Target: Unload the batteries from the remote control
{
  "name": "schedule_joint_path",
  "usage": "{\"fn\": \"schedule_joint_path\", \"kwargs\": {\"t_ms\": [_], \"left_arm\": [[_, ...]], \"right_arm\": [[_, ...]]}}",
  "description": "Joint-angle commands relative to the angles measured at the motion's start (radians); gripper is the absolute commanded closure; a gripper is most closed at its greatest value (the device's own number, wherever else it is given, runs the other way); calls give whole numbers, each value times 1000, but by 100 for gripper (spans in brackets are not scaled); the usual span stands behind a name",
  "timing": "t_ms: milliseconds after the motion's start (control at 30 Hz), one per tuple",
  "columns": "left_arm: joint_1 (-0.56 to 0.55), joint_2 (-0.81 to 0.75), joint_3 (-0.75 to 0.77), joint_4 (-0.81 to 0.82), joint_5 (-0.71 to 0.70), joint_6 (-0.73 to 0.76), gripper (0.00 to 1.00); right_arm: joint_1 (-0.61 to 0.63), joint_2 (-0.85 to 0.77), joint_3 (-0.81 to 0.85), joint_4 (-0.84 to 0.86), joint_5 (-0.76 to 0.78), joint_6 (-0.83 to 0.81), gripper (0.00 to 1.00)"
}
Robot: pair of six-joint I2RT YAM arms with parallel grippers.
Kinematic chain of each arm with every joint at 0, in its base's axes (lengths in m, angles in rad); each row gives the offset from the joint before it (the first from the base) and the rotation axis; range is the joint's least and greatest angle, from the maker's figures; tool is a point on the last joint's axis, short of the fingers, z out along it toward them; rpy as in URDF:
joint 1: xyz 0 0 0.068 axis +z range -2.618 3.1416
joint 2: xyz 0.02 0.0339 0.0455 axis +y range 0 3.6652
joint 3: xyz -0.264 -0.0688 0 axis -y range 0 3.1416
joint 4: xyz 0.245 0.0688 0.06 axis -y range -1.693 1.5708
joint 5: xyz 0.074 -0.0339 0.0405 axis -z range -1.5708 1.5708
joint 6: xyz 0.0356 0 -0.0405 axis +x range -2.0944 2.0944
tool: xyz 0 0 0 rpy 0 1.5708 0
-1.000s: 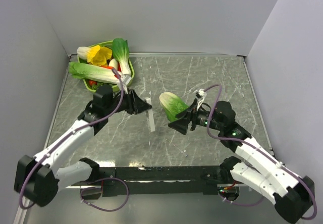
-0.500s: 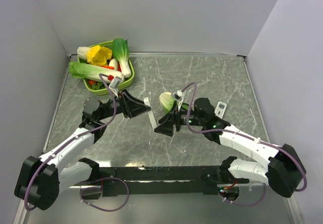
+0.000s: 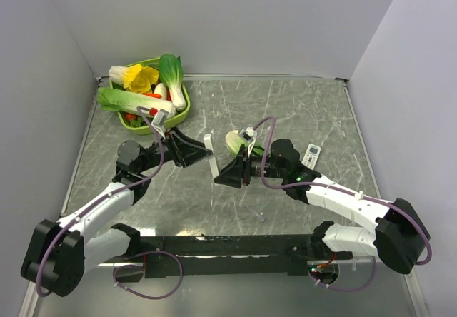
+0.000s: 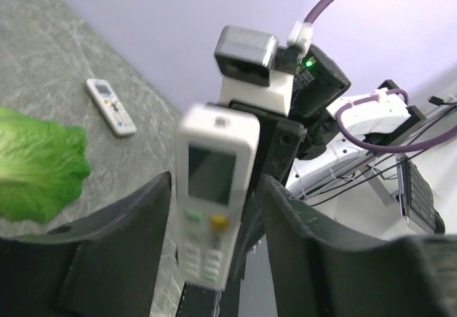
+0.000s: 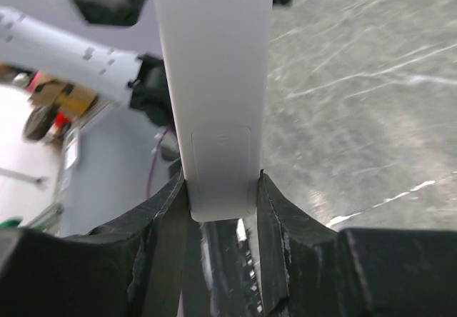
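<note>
The remote control [image 3: 212,158] is a slim white bar held off the table between the two arms. The left wrist view shows its face [image 4: 214,181], with a screen and green and yellow buttons. It stands between the fingers of my left gripper [image 4: 216,188], with a gap at the right finger [image 4: 300,217]. My left gripper [image 3: 202,149] is open around its upper part. My right gripper [image 3: 220,176] is shut on its lower end. In the right wrist view both fingers press the sides of its plain back [image 5: 214,81] at the battery cover, at my right gripper [image 5: 221,188]. The batteries are hidden.
A toy cabbage half [image 3: 238,144] lies just behind the right gripper and shows in the left wrist view as the cabbage [image 4: 36,163]. A second small white remote [image 3: 311,154] lies on the table to the right. A green basket [image 3: 181,114] of toy vegetables stands at the back left.
The right arm swung left to the remote and its jaws closed on the lower end. The left jaws loosened a little. The small remote on the table came into view.
</note>
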Motion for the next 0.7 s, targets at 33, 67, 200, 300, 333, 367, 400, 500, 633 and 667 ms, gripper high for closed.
{"fn": "schedule_joint_path", "kwargs": {"t_ms": [33, 67, 200, 300, 333, 367, 400, 500, 633, 667], "left_arm": [[-4, -57, 63, -311, -114, 108, 26], [-4, -63, 80, -371, -140, 158, 22], [-4, -49, 162, -573, -214, 224, 14], [-5, -19, 173, -573, -223, 197, 12], [-7, -11, 178, -576, -228, 189, 13], [-8, 9, 184, -582, -237, 185, 13], [-8, 16, 202, -608, -242, 188, 14], [-19, 46, 236, -651, -257, 208, 16], [-30, 63, 252, -650, -275, 208, 15], [-31, 67, 252, -648, -280, 209, 15]], "right_arm": [[-5, -40, 39, 31, 139, -41, 100], [-7, -44, 37, 25, 153, -49, 100], [-1, -43, 86, -73, 217, -107, 100], [31, -18, 150, -208, 325, -181, 100], [39, -11, 164, -266, 357, -196, 100], [50, -8, 175, -285, 378, -201, 100], [54, -5, 190, -305, 424, -204, 100], [79, 9, 212, -348, 496, -222, 100], [90, 57, 243, -391, 520, -230, 100], [94, 64, 247, -391, 515, -230, 100]]}}
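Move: The remote control stands up between the hands, already in the right fingers near its battery-cover end. Its middle is about 3 cm ahead of the right hand, 1 cm left and 5 cm above. From the left hand, at its upper half, the middle lies some 2 cm back, 1 cm right and 3 cm below. From the left hand the cabbage lies about 11 cm ahead, 11 cm right and 25 cm below; the second remote some 12 cm ahead, 34 cm right and 27 cm below. Forward together, about 6 cm each: the left hand spreads its half-open fingers wide to release the remote control, sinks some 5 cm beside it and tips its fingers down. The right hand keeps its pinch near the cover end, carrying the remote along while swinging clockwise about 20 degrees, dipping its fingertips and lowering 2 to 3 cm late on. ##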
